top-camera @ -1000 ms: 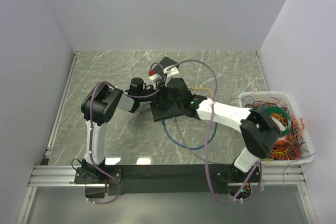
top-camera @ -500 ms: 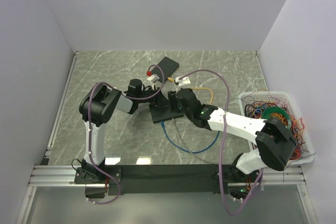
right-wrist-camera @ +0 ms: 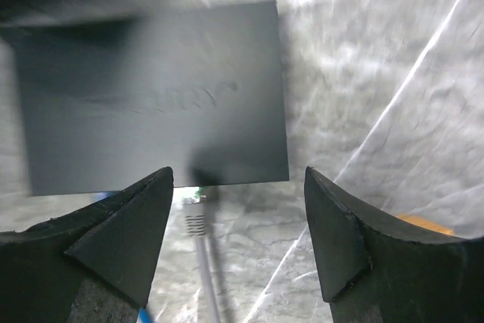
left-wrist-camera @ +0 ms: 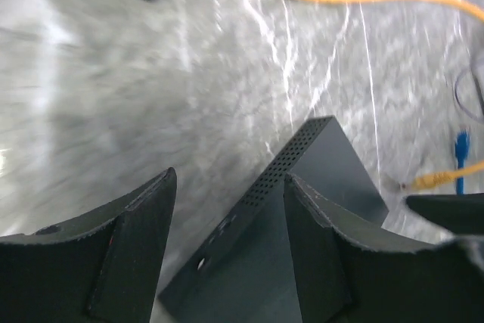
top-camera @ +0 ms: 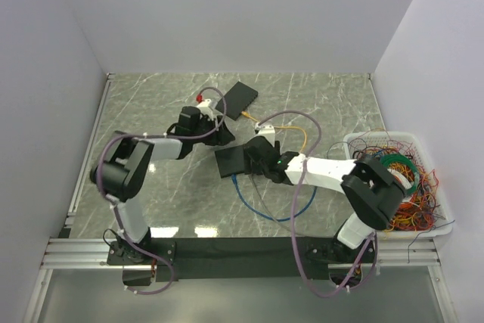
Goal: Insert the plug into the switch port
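The dark switch (top-camera: 233, 161) lies flat mid-table; in the right wrist view the switch (right-wrist-camera: 151, 96) fills the upper left. A grey plug (right-wrist-camera: 193, 213) on a grey cable meets its near edge, with a green glow beside it. My right gripper (right-wrist-camera: 238, 175) is open just behind the plug and holds nothing; from above the right gripper (top-camera: 255, 155) sits at the switch's right edge. My left gripper (left-wrist-camera: 231, 179) is open, and the switch (left-wrist-camera: 325, 164) lies beneath and beyond its fingers, apart from them. In the top view the left gripper (top-camera: 215, 129) hovers up-left of the switch.
A second black box (top-camera: 240, 98) lies farther back. A yellow cable (top-camera: 291, 120) loops right of the switch, and a blue cable (top-camera: 272, 213) curls in front. Blue (left-wrist-camera: 460, 153) and yellow (left-wrist-camera: 431, 181) plugs lie loose. A white bin (top-camera: 393, 179) of tangled wires stands at the right.
The right gripper has opened wider and come down to the switch, with the grey plug at its edge. The left gripper has pulled away from the switch toward the upper left.
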`<state>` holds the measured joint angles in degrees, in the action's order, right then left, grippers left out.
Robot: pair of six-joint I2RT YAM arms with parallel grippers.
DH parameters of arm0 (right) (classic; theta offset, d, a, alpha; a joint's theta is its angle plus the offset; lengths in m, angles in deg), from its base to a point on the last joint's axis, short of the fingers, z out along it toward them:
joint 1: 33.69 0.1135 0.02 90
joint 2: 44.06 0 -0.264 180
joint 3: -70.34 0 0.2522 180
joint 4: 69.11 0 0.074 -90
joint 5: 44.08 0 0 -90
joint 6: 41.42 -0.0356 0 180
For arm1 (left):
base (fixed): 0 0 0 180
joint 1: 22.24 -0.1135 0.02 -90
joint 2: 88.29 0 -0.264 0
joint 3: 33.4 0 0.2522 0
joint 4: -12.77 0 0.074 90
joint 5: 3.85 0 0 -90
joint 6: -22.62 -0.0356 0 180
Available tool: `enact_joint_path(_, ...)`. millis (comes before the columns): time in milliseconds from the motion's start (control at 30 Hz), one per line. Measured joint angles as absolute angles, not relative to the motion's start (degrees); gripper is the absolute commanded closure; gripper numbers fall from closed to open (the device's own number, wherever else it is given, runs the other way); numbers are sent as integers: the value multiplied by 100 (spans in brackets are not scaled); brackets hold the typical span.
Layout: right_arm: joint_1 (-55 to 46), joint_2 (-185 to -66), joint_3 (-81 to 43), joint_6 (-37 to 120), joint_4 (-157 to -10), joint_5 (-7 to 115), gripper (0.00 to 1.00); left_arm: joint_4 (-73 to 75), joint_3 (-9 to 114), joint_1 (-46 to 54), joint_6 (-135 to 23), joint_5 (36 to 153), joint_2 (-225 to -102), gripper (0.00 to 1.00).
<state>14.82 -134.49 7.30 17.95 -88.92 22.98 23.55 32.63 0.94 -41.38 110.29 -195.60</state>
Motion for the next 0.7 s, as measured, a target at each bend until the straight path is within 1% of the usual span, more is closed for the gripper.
enact_joint_path(133, 1482, -13823, 549, 1476, -9071, 2280, 22, 1985, 3023, 66, -4221, 10448, -18673, 36)
enact_joint_path(400, 1471, -14190, 190, 1150, -9104, 2385, 22, 1561, 2548, 70, -4335, 9960, -16957, 36)
enact_joint_path(600, 1447, -14455, 4, 1021, -8811, 2897, 22, 1089, 2297, 70, -4415, 9676, -16059, 36)
enact_joint_path(700, 1447, -14726, -282, 1041, -8717, 3218, 22, 986, 2186, 70, -4394, 9486, -15661, 36)
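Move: The nearer switch lies about 4 cm ahead of the right hand, 5 cm to its left and 3 cm lower; its grey plug is some 2 cm left, level with the hand. The other switch stands roughly 22 cm ahead and 4 cm left. From the left hand, the nearer switch is about 7 cm back, 2 cm right and 4 cm below. Right hand dips, then pushes the nearer switch left about 6 cm; left hand rises 15 cm, withdrawing left and back. ##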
